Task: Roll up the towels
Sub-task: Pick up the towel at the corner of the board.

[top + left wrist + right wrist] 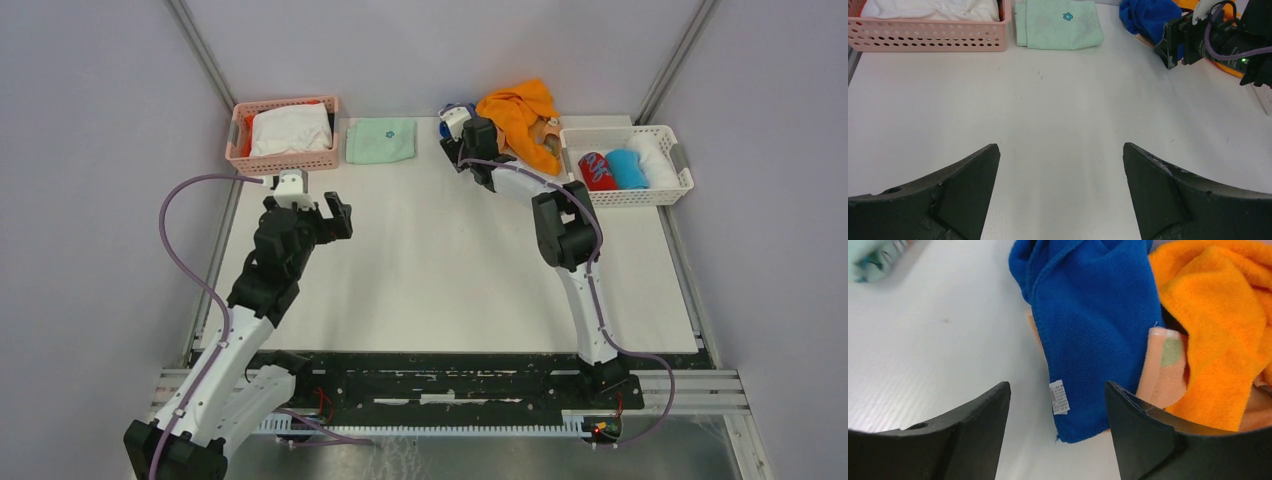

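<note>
The towels lie in a heap at the back of the table. In it are a royal blue towel (1093, 315) (451, 108), a bright orange towel (1213, 315) (520, 108) and a peach towel (1160, 375) with a pastel patch, partly under the other two. My right gripper (1058, 385) (456, 132) is open at the heap, its fingers on either side of the blue towel's lower corner and white label, with a gap on both sides. My left gripper (1061, 147) (338, 218) hangs wide open over bare table at the left, holding nothing.
A pink basket (285, 160) (923, 40) holding white cloth stands at the back left, with a folded mint-green cloth (381, 140) (1058, 27) beside it. A white basket (630, 195) at the back right holds red, blue and white rolls.
</note>
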Robot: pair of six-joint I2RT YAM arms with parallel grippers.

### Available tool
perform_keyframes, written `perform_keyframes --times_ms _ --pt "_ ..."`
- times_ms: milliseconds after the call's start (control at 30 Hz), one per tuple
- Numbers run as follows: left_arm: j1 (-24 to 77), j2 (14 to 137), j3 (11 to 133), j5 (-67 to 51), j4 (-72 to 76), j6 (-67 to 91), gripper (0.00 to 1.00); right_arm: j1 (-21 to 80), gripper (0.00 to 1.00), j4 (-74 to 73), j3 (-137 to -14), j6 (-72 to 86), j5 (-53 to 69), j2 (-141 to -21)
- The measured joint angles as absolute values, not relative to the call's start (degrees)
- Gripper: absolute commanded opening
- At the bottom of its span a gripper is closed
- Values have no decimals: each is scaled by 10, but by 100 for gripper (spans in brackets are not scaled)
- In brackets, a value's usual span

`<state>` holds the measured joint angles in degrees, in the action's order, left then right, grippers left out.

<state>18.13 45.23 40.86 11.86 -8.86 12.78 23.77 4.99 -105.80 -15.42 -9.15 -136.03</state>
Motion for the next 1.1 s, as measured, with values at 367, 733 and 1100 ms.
perform_keyframes --times_ms 367,733,1100 --pt "181 456 409 118 -89 128 99 239 51 33 -1162 -221 -196 -1452" --pt "181 455 409 118 -89 128 99 238 0 11 -1198 -241 -203 -1458" --pt "181 431 409 118 -89 128 99 240 0 -3 -1199 -191 -97 -1268"
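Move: Just ahead of the right hand lies the blue towel, its middle about 6 cm forward, 2 cm right and 4 cm below, its near corner almost under the fingers. The peach towel pokes out some 8 cm right and 5 cm ahead; the orange towel is 17 cm right, 9 cm ahead. The green towel sits 22 cm left, 4 cm ahead, all about 4 cm lower. From the left hand the blue towel is roughly 35 cm ahead, 36 cm right, 20 cm down. Dipping about 3 cm into the blue towel while easing some 4 cm forward and 3 cm right, the right hand rolls its left side down a little and closes its part-open fingers fully, pinching the cloth. It then lifts ever faster, some 20 cm up, tilting the fingertips up and near the end drawing slightly back and left. ##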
